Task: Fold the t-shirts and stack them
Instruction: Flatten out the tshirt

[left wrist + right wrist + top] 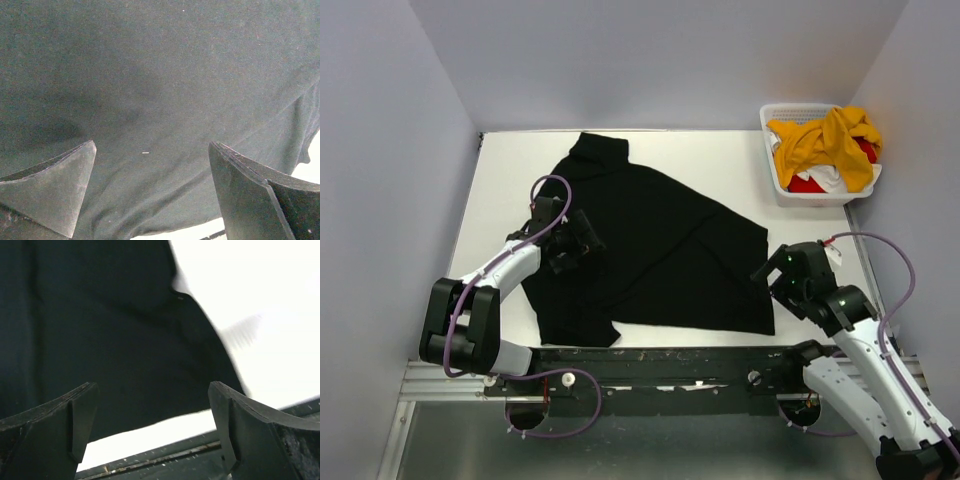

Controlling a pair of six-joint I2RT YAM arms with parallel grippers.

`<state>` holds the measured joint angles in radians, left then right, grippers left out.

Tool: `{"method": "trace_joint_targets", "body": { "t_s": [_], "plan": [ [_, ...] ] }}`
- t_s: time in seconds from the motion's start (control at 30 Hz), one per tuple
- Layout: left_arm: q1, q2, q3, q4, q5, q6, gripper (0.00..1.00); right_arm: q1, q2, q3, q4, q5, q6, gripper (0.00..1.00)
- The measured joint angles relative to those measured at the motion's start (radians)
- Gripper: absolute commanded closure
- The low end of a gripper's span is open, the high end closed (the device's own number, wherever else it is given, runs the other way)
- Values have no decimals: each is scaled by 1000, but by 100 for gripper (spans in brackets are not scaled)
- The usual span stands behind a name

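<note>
A large black t-shirt (650,250) lies spread across the white table. My left gripper (582,243) hovers over its left side, jaws wide apart with only flat cloth (160,100) beneath. At the shirt's near right corner my right gripper (773,272) is open and holds nothing; the black hem (125,340) lies just beyond its fingertips. Mustard-yellow (825,140), red (806,184) and white (832,178) t-shirts are heaped in the basket at the back right.
The white slatted basket (767,150) stands in the far right corner against the wall. A black rail (660,365) runs along the table's near edge, close under the right gripper. Purple cables loop from both arms. Walls close in the table on three sides.
</note>
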<state>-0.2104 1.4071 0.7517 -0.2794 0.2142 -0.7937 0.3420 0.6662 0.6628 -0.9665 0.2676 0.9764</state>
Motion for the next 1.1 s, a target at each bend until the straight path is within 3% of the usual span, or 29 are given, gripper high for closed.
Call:
{"method": "trace_joint_targets", "body": {
  "t_s": [0.17,0.4,0.77,1.1],
  "plan": [
    [0,16,19,-5,43,13,2,-1,110,-48,286,-99,-85,0],
    [0,171,85,21,171,29,1,-1,658,22,636,-145,-144,0],
    [2,474,451,-95,277,58,2,-105,1039,275,857,-154,-175,0],
    [6,690,912,-313,183,134,2,-169,1201,472,882,-145,-266,0]
  ]
}}
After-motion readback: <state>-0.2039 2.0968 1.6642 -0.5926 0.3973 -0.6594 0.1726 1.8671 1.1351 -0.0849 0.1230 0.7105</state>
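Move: The black t-shirt's middle lies about 16 cm to the right of my left hand, 2 cm ahead and 5 cm below it; the far sleeve is some 30 cm ahead and 2 cm left of that hand. From my right hand the shirt's middle is about 15 cm ahead, 28 cm left and 10 cm down, the shirt's near right corner about 7 cm back, straight below, and the basket some 37 cm ahead, 22 cm right. With fingers open, my right hand reaches forward and slightly left while sinking about 8 cm onto the shirt's right part, then pushes the cloth roughly 15 cm farther forward towards the basket. My left hand dips onto the cloth as it slides right and turns a little clockwise, then sweeps it some 15 cm forward, rising at the end. ##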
